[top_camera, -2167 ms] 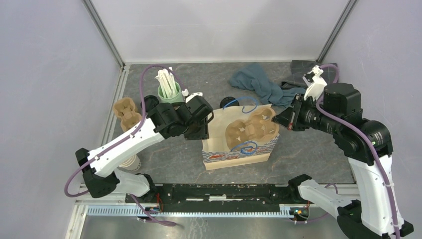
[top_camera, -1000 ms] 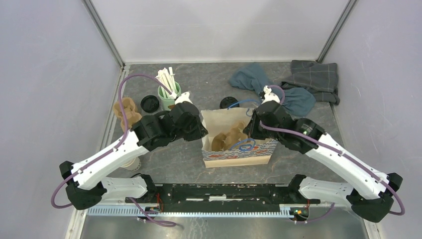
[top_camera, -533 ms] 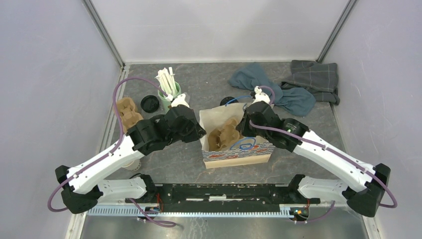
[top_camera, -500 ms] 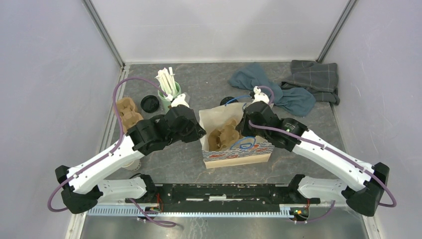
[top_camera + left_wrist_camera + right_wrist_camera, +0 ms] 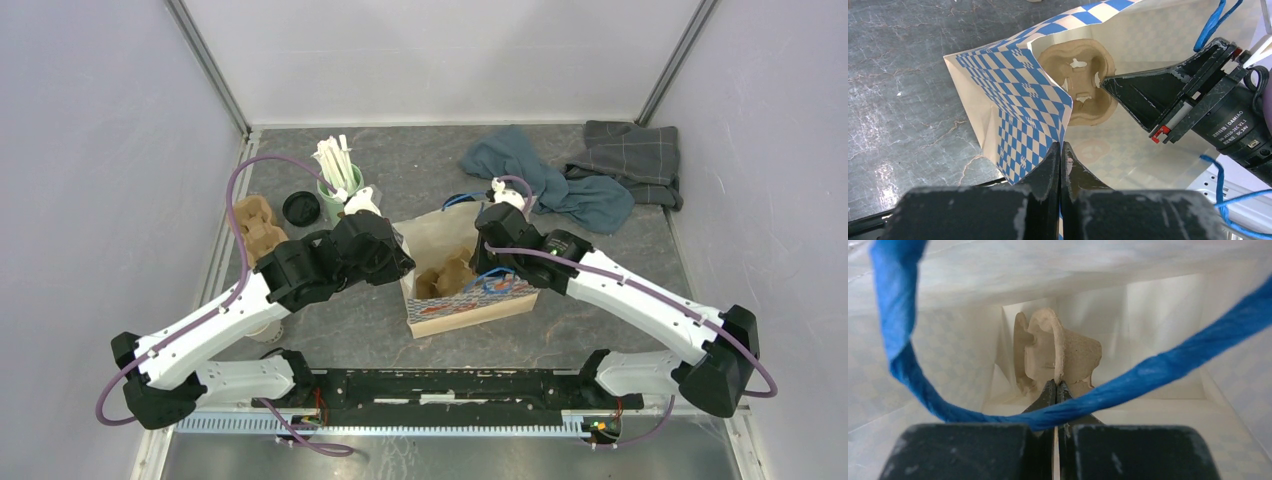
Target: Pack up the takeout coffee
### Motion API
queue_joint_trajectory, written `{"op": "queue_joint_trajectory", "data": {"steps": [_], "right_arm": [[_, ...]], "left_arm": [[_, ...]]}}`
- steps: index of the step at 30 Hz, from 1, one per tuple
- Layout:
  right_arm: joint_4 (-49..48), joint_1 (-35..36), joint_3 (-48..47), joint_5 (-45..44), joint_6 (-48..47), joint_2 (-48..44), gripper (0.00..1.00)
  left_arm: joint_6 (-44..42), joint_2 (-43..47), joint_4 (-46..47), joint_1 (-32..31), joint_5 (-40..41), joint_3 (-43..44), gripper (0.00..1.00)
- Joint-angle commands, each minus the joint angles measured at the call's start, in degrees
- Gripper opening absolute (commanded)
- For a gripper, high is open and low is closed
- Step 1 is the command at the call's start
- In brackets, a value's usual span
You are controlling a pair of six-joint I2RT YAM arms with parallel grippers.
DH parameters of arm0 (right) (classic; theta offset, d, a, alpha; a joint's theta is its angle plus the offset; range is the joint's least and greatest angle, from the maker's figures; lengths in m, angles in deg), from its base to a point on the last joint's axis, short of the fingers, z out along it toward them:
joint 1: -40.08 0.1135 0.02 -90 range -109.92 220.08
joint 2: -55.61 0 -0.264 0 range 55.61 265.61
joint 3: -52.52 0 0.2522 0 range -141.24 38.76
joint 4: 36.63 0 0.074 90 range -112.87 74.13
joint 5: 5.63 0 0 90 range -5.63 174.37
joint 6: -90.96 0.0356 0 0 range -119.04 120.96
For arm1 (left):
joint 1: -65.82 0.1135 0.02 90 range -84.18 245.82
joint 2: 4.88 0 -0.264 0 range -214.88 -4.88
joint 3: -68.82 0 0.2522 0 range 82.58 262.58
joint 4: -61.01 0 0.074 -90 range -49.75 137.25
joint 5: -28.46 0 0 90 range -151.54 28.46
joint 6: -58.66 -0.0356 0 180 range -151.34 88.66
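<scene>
A blue-checked paper bag (image 5: 470,305) stands open at the table's middle. My left gripper (image 5: 404,266) is shut on its left rim (image 5: 1060,147). My right gripper (image 5: 477,270) reaches into the bag and is shut on the edge (image 5: 1055,384) of a brown pulp cup carrier (image 5: 443,279), which stands on edge inside. The carrier also shows in the left wrist view (image 5: 1082,92). A round black lid (image 5: 300,207) shows left of the green mug (image 5: 338,185); I cannot tell whether a white cup is under it.
A second brown carrier (image 5: 255,226) lies at the left. Cream cups (image 5: 264,326) stand under my left arm. Blue and grey cloths (image 5: 590,185) lie at the back right. The bag's blue handle (image 5: 1153,372) crosses in front of my right fingers.
My right gripper came from outside the bag's right side into the bag and pushed the carrier down inside. The bag has shifted a little left. My left gripper closed on the rim.
</scene>
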Motion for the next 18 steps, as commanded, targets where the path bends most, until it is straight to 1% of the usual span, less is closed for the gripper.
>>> {"op": "queue_joint_trajectory", "data": {"steps": [1, 9, 11, 12, 14, 15, 16, 17, 18], "right_arm": [[1.1, 0.2, -2.1, -1.1, -1.1, 0.7, 0.0], [0.9, 0.3, -2.5, 0.6, -2.1, 2.8, 0.02], [2.0, 0.3, -2.5, -0.4, -2.5, 2.7, 0.04], [3.3, 0.2, -3.0, -1.6, -3.1, 2.9, 0.07], [8.8, 0.2, -6.6, -5.9, -6.1, 3.8, 0.19], [12.7, 0.2, -9.5, -9.5, -7.9, 4.6, 0.28], [16.7, 0.2, -13.0, -12.0, -9.7, 5.2, 0.39], [20.0, 0.2, -15.7, -13.3, -11.3, 5.5, 0.48], [21.8, 0.2, -17.5, -14.2, -12.7, 5.5, 0.53]], "left_arm": [[-1.9, 0.6, 2.8, -0.3, 2.3, 0.3, 0.02], [-1.9, 0.3, 3.0, -0.3, 2.3, -0.5, 0.02], [-2.0, 0.4, 2.9, -0.3, 2.7, -0.5, 0.02], [-2.0, 0.5, 2.8, -0.3, 3.0, -0.5, 0.02], [-2.0, 0.7, 2.6, -0.3, 3.6, -0.5, 0.02], [-1.9, 0.9, 2.3, -0.3, 3.9, -0.6, 0.02], [-1.8, 1.0, 2.0, -0.2, 4.2, -0.7, 0.02], [-1.7, 1.1, 1.6, -0.2, 4.6, -0.8, 0.02], [-1.7, 1.3, 1.2, -0.3, 5.1, -0.9, 0.02]]}}
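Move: My right fingers are inside the bag, shut on the rim of the pulp cup carrier; the carrier's middle is about 5 cm to their left, 1 cm back and 5 cm below. A blue handle crosses some 3 cm behind and 5 cm above them. The lidded coffee cup stands outside the bag, roughly 10 cm ahead, 3 cm left and 8 cm lower. From my left hand, the carrier is about 8 cm right, 1 cm back and 12 cm down. I ease my right hand down the last 1 cm or so towards the bag's floor, then open the fingers to nearly half and let go of the carrier's rim. As they spread, the hand shifts about 2 cm to the right, comes back up that centimetre and rolls some 15 degrees, its left side dipping. My left hand keeps the bag's side wall pinched near the rim, almost still. ##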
